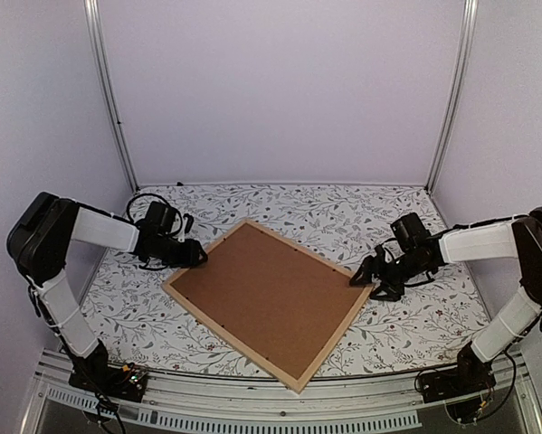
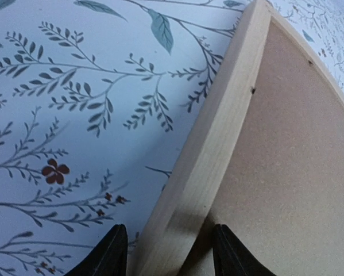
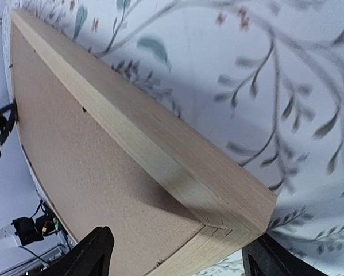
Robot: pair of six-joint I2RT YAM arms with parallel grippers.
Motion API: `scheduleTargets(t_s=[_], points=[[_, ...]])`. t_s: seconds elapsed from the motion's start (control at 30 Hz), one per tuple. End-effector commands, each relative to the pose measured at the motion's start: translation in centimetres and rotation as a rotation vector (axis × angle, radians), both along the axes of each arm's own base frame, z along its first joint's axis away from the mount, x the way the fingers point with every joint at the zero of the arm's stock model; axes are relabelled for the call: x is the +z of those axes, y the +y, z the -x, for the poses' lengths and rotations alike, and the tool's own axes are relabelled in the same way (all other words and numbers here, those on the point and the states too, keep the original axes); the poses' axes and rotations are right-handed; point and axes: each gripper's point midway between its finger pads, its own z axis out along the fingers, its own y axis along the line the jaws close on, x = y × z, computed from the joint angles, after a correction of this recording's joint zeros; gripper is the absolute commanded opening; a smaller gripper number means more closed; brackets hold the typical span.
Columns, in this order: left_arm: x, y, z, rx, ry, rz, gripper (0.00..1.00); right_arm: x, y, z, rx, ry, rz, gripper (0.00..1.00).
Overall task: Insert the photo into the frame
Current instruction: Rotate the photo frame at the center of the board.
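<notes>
The frame (image 1: 232, 336), thin light wood strips, lies flat and turned diagonally on the table with a plain brown backing board (image 1: 271, 294) filling it. The photo is hidden. My left gripper (image 1: 198, 257) is at the frame's left edge. In the left wrist view it (image 2: 169, 253) stands open, one finger on each side of the wood strip (image 2: 217, 132). My right gripper (image 1: 359, 278) is at the frame's right corner. In the right wrist view it (image 3: 180, 253) is wide open across that corner (image 3: 160, 138), one finger over the board (image 3: 85, 172).
A cloth with a leaf and flower print (image 1: 406, 316) covers the table. White walls with two metal posts (image 1: 112, 99) close in the back and sides. A metal rail (image 1: 252, 407) runs along the near edge.
</notes>
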Motion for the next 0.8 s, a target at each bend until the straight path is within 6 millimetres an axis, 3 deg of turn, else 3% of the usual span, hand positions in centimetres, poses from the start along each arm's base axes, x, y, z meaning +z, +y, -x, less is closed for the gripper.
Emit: scheduleTargets(t_s=[0.0, 0.13, 0.37, 0.47, 0.57, 0.63, 0.77], points=[[-2.8, -5.9, 10.3, -0.187, 0.256, 0.051, 0.52, 1.7, 0.4, -6.7, 0.045, -0.210, -0.016, 0.80], [-2.9, -7.2, 13.2, -0.201, 0.270, 0.031, 0.52, 1.1, 0.2, -10.1, 0.076, -0.224, -0.002, 0.80], [-2.1, -10.4, 17.0, -0.258, 0.270, 0.022, 0.54, 1.3, 2.9, -16.4, 0.144, -0.261, -0.031, 0.78], [-1.0, -11.5, 18.3, -0.290, 0.255, 0.023, 0.54, 0.6, 3.8, -18.0, 0.184, -0.256, -0.037, 0.77], [0.1, -11.0, 18.1, -0.277, 0.217, -0.001, 0.57, 0.1, 3.5, -19.0, 0.201, -0.267, 0.004, 0.77], [0.7, -9.8, 17.3, -0.240, 0.184, -0.066, 0.67, 0.2, 2.6, -19.4, 0.190, -0.279, 0.044, 0.77], [2.5, -7.4, 14.1, -0.148, 0.077, -0.176, 0.81, 1.5, 0.1, -20.0, 0.152, -0.327, 0.146, 0.78]])
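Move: The photo frame lies flat and askew between my hands, its middle about 22 cm to the right and 9 cm back of my left fingers, which straddle its upper-left rail. From that hand the frame's left corner is some 11 cm left and 9 cm back. From my right hand, astride the right corner, the middle is about 34 cm left and 2 cm back; the near corner lies about 22 cm left and 34 cm back, by the front table edge. I keep turning the frame counter-clockwise, both hands low with open fingers still astride its wood. My right hand sweeps the right corner forward about 22 cm, bowing out to the right and tilting the fingertips forward some 20 degrees, while my left draws its rail back about 16 cm and to the right about 9, its fingers opening wider at the end. ##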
